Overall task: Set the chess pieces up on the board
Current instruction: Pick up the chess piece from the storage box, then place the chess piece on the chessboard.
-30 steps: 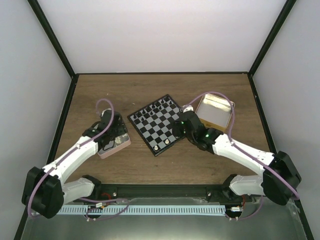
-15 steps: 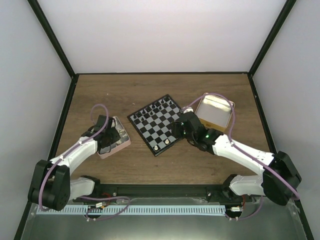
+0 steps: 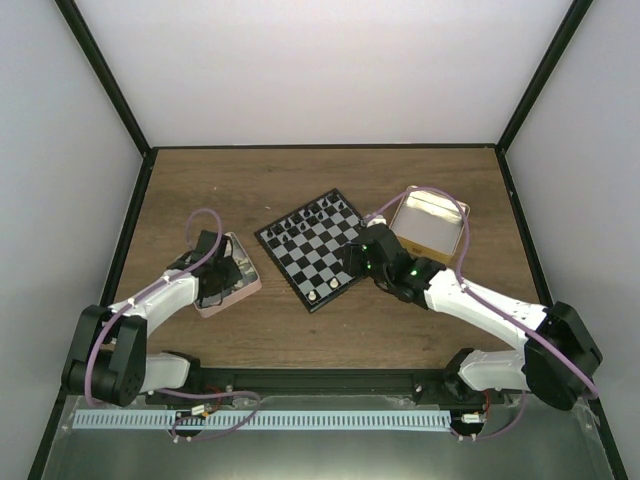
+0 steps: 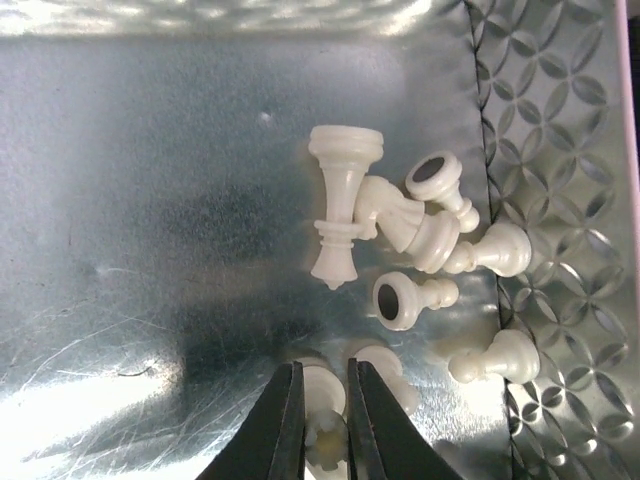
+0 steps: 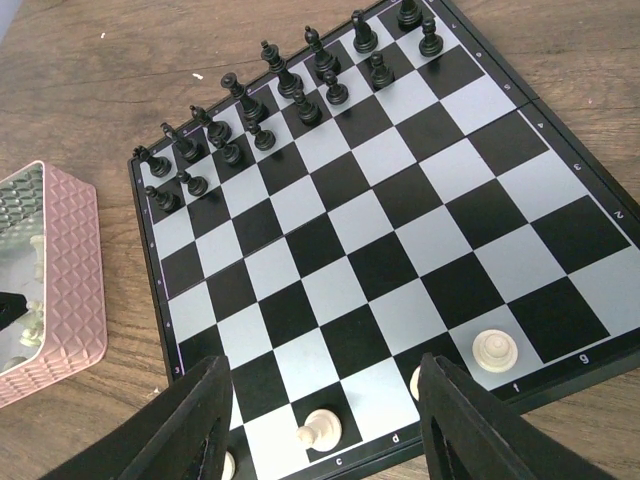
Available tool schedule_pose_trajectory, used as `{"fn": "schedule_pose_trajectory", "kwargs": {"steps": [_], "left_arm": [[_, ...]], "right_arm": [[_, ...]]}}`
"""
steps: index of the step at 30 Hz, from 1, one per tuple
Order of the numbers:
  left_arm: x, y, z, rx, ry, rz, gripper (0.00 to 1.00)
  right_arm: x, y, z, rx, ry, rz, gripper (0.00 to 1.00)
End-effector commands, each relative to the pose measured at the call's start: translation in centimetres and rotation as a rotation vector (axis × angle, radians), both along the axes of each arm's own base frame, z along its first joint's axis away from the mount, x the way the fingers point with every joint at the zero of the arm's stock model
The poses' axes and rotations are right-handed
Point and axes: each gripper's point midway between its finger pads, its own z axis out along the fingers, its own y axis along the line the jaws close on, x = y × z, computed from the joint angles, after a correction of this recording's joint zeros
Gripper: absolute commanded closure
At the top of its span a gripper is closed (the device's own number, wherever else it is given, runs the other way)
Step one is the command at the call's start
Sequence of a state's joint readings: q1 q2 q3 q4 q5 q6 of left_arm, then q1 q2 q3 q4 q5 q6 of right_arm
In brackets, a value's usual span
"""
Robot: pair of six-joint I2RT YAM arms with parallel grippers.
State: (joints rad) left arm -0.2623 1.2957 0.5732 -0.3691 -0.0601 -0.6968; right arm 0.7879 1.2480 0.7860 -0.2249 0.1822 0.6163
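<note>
Several cream-white chess pieces (image 4: 400, 225) lie loose on the shiny floor of the pink tin (image 3: 244, 287). My left gripper (image 4: 326, 400) is down in that tin (image 3: 214, 281), its jaws closed narrowly on one cream piece (image 4: 322, 385) with a notched top. The board (image 3: 312, 250) lies at the table's middle. A few cream pieces (image 5: 322, 429) stand on its near row (image 3: 318, 296). My right gripper (image 5: 325, 440) hovers wide open and empty over the board's near edge (image 3: 351, 262).
Tiny black pieces (image 5: 290, 90) fill the board's two far rows (image 3: 318, 212). A gold tin (image 3: 429, 222) sits right of the board, behind the right arm. The pink tin's side (image 5: 62, 290) shows left of the board in the right wrist view.
My left arm has lowered and drawn back, bringing its gripper down into the pink tin onto a cream piece. The right arm has barely moved.
</note>
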Motion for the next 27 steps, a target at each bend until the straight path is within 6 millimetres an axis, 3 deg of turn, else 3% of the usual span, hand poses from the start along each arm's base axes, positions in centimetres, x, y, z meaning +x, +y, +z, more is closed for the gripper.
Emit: {"fn": "schedule_pose_trajectory", "kwargs": {"steps": [1,7,11,14,21,27], "left_arm": [[0.4,0.8,0.4,0.047,-0.012,-0.003,0.92],[1.3,1.0,4.2,0.066,-0.095,-0.01,0.92],[2.0,-0.4,7.0,0.008,-0.136,-0.061,0.93],[2.6,-1.8,9.3,-0.048,-0.178,-0.107,0.93],[4.0,-8.4,12.5,-0.15,-0.224,-0.299,0.93],[5.4,-15.7,13.4,-0.118,-0.241,-0.463,0.93]], "right_arm": [[-0.1,-0.1,-0.1,-0.001,0.007,-0.007,0.48],[0.0,-0.3,0.4,0.002,-0.008,-0.023,0.48],[0.5,-2.7,1.0,-0.003,-0.033,-0.157,0.48],[0.4,-4.4,2.6,0.03,-0.081,-0.236,0.49],[-0.4,-7.8,4.8,0.096,-0.158,-0.37,0.48],[-1.4,-10.6,6.0,0.141,-0.196,-0.474,0.48]]}}
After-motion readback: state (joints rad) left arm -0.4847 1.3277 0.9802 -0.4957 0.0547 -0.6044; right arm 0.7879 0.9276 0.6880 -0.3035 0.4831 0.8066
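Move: The left hand is down in the storage box with a white chess piece between its fingertips. The middle of the chess board, where the piece goes, lies about 28 cm to its right, 8 cm farther out and 2 cm lower; the loose white pieces left in the box lie some 6 cm ahead and 3 cm right of the hand. From the empty, half-open right hand, the board's middle is about 10 cm left, 5 cm ahead and 14 cm below; the nearest white pieces on the board stand some 3 cm ahead and 12 cm below. Keeping its pinch on the white piece, the squeeze firming up, the left hand lifts the piece nearly straight out of the storage box, then swings right towards the board while still rising: about 13 cm up, 12 right and 5 forward, turning some 20 degrees clockwise. The right hand, still half open, backs away to the right about 8 cm and up 5, also turning clockwise. ##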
